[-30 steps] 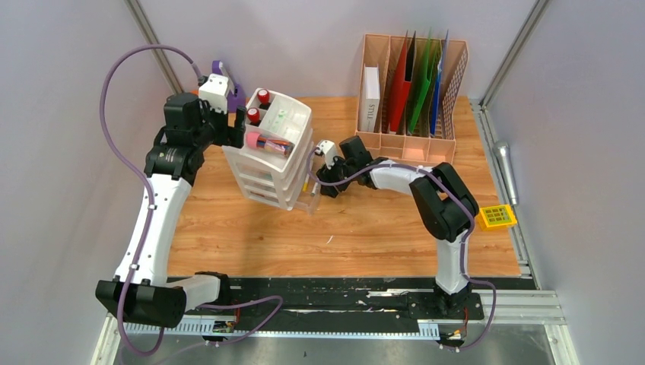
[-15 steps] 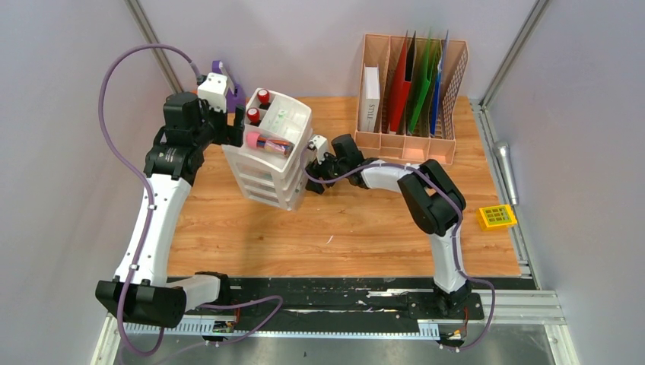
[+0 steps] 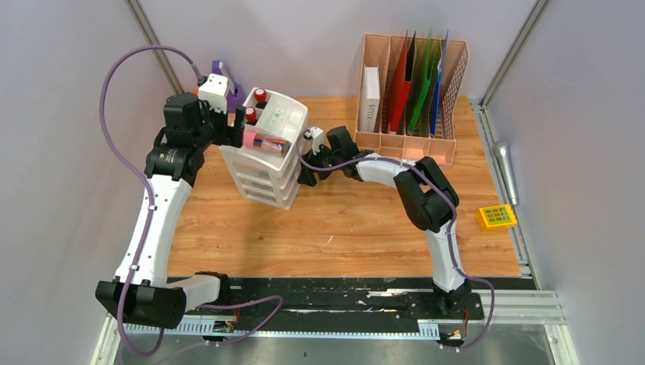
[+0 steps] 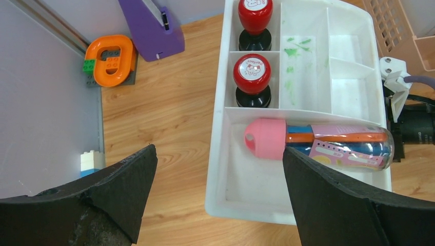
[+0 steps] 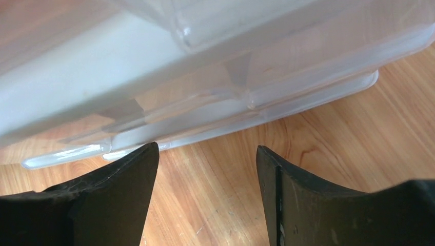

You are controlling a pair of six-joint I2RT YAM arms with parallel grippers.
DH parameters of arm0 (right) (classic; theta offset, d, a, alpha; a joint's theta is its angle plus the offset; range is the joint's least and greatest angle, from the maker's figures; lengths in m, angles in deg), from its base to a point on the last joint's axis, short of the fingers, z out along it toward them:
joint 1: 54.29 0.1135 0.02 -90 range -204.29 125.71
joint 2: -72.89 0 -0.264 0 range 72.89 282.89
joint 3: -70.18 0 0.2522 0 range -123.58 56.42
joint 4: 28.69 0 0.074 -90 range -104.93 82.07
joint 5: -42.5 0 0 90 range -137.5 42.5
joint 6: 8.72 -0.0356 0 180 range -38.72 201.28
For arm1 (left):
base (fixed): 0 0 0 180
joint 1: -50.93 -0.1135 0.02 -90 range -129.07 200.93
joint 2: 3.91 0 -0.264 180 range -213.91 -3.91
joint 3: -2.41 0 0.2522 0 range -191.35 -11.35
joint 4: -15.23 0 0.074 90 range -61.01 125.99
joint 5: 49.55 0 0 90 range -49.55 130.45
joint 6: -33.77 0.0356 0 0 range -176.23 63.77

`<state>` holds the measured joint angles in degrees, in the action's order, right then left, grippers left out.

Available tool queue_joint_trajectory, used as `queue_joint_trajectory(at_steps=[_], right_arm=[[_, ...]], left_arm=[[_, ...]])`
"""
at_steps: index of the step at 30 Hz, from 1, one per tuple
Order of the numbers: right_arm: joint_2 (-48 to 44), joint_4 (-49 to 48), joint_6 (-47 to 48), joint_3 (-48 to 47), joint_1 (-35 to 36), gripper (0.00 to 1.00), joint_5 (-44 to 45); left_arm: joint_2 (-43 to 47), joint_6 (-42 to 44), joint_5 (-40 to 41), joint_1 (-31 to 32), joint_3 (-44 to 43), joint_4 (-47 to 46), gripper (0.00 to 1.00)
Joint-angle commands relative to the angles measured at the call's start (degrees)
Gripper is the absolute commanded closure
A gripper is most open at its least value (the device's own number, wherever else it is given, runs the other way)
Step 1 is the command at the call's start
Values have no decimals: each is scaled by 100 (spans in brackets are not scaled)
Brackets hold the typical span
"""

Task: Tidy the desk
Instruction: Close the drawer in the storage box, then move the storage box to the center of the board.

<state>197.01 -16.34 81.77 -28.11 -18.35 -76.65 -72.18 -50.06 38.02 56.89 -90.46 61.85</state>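
Observation:
A white drawer unit [image 3: 266, 163] stands at the back left of the wood-grain desk [image 3: 357, 228]. Its top tray [image 4: 354, 66] holds two red-capped stamps [image 4: 252, 72] and a clear pink-capped tube of pens [image 4: 318, 146]. My left gripper [image 4: 218, 151] hovers open over the tray's near left corner, one finger above the desk and the other above the tube. My right gripper [image 5: 206, 148] is open and empty, low on the desk. Its fingertips are right at the translucent bottom drawer [image 5: 231, 102] on the unit's right side [image 3: 306, 173].
A pink file rack [image 3: 411, 91] with a book and coloured folders stands at the back right. A yellow block [image 3: 496, 217] lies at the right edge and a silver cylinder [image 3: 506, 171] on the rail. A purple dispenser [image 4: 151, 28] and an orange piece [image 4: 110, 59] sit behind the unit.
My right gripper has moved left against the unit and its jaws have widened. The bottom drawer that stuck out is now pushed in, and the unit has shifted slightly back-left. The left arm held still.

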Motion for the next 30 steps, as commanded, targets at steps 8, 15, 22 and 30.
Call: queue_joint_trajectory(at_steps=[8, 15, 22, 30], right_arm=[[-1576, 690, 869, 945, -97, 28, 197], [-2453, 1318, 1319, 1374, -104, 27, 579], [-3088, 1716, 1478, 1728, -105, 27, 798], [-3513, 1906, 1544, 2043, -105, 27, 1045]], left_arm=[[-72, 271, 226, -23, -38, 158, 0], [-535, 518, 465, -30, -118, 318, 6], [-941, 559, 455, -94, -326, 274, 22], [-1218, 541, 475, -165, -379, 171, 38]])
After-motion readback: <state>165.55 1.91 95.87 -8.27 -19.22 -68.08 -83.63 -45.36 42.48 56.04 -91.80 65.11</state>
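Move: Beside the right hand's fingertips, about 2 cm to its left and 1 cm ahead, stands the front of the just-shut drawer, about level in height. The storage box's middle is some 9 cm left, 3 cm ahead and 7 cm up; the pink file rack lies about 28 cm right and 16 cm ahead. From the left hand, the near part of the box's left rim is some 4 cm ahead, 0 sideways, 9 cm below; on the tray, the pencil case lies 4 cm ahead and 7 cm right, the nearer red stamp 10 cm ahead and 3 cm right. Backing off from the shut drawer, the right hand's half-open fingers come free of its front and go right and back, low at first, then climbing, ending some 11 cm to the right. The left hand, after a short hold, sinks about 7 cm and eases forward onto the box's left rim, tipping down some 10 degrees, its wide-open fingers closing by a third to either side of the rim. ##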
